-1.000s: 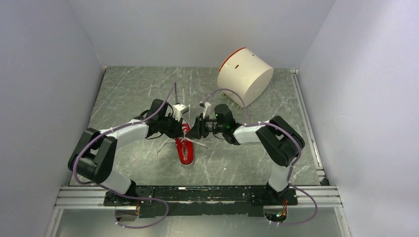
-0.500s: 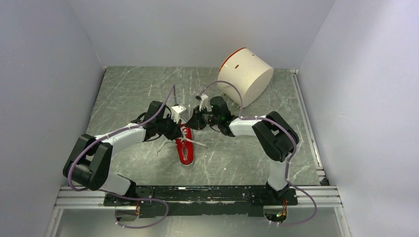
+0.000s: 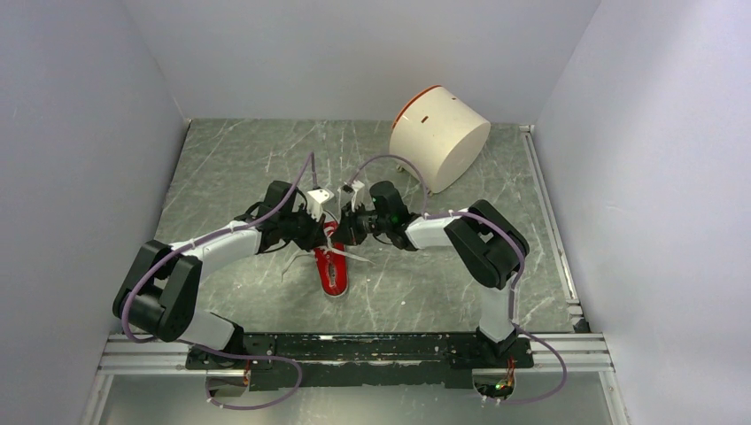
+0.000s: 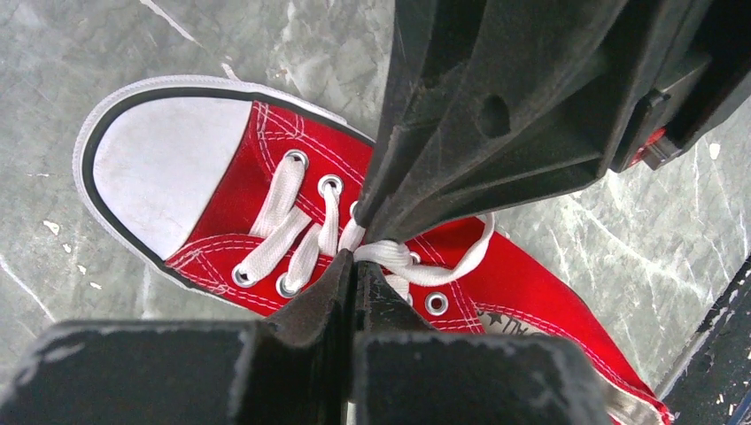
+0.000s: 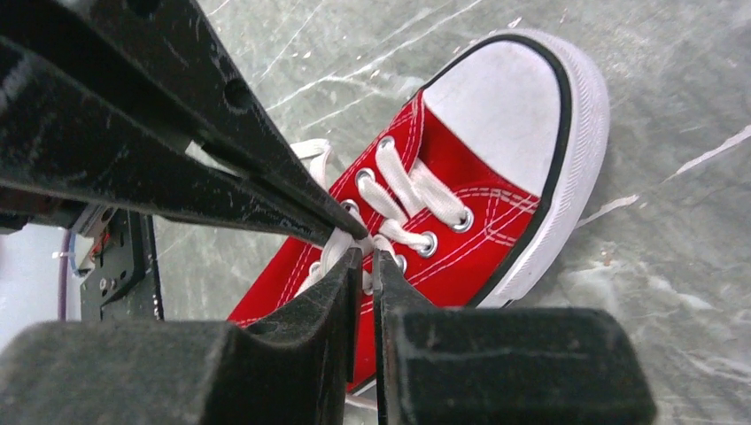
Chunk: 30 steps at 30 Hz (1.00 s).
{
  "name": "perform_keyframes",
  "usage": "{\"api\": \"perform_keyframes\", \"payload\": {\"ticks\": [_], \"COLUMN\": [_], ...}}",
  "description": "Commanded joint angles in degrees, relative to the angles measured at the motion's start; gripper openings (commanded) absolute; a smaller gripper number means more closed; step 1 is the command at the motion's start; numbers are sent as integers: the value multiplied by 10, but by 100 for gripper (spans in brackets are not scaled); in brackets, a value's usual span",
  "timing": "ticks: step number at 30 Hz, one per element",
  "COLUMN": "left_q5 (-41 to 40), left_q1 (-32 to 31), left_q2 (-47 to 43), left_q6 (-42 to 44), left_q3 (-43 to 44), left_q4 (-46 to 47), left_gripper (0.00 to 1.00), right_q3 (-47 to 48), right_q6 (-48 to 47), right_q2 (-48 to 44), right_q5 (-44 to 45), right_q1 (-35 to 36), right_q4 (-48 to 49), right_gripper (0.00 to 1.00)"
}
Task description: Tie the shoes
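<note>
The shoes show as one small red sneaker (image 3: 335, 273) with a white toe cap (image 4: 159, 168), lying mid-table with its toe toward the far side. Both grippers meet over its white laces (image 4: 443, 273). My left gripper (image 4: 356, 258) is shut, with a strand of lace pinched at its tips. My right gripper (image 5: 365, 255) is pressed nearly together on a lace strand beside the upper eyelets. In the top view the left gripper (image 3: 324, 232) and right gripper (image 3: 344, 232) almost touch. The knot area is hidden under the fingers.
A white cylindrical container (image 3: 438, 137) with a red rim lies on its side at the back right. Loose lace ends trail onto the table on both sides of the shoe (image 3: 359, 258). Grey walls close in the table on three sides.
My right gripper has moved left to the shoe's laces and its jaws have narrowed onto a strand. The left gripper has stayed shut and shifted only slightly.
</note>
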Motion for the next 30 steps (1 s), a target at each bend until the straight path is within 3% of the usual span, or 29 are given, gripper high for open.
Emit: {"api": "perform_keyframes", "payload": {"ticks": [1, 9, 20, 30], "left_q5": [21, 87, 189, 212], "left_q1": [0, 0, 1, 6], "left_q2": [-6, 0, 22, -2], "left_q6": [15, 21, 60, 90], "left_q3": [-4, -21, -29, -34], "left_q4": [41, 86, 84, 64], "left_gripper": [5, 5, 5, 5], "right_q3": [-23, -30, -14, -52], "right_q6": [7, 27, 4, -22], "right_q2": [-13, -10, -17, -42], "right_q5": [-46, -49, 43, 96], "right_q1": [1, 10, 12, 12], "right_q4": [40, 71, 45, 44], "right_gripper": [14, 19, 25, 37]}}
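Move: The lace loop and half-made knot sit right at the left fingertips, already closed, and about 1 cm back, 1 cm left and slightly below the right fingertips. From the right hand, the white toe cap is about 8 cm ahead and 1 cm left, and the foot opening about 7 cm back and 1 cm left, both a few centimetres lower; the right lace end lies about 4 cm back and 10 cm to the right, on the table. The left hand keeps its fingers shut on the lace, carrying it about 2 cm to the right across the shoe's lacing and 1 cm back, while its wrist turns some 12 degrees clockwise. The right hand first draws back about 2 cm along the lacing, towards the foot opening, then eases forward by a little under 1 cm and slips about 1 cm right, spreading its nearly shut fingers to roughly a third open so that they stand on either side of the lace bundle by the left fingertips, without closing on it. ##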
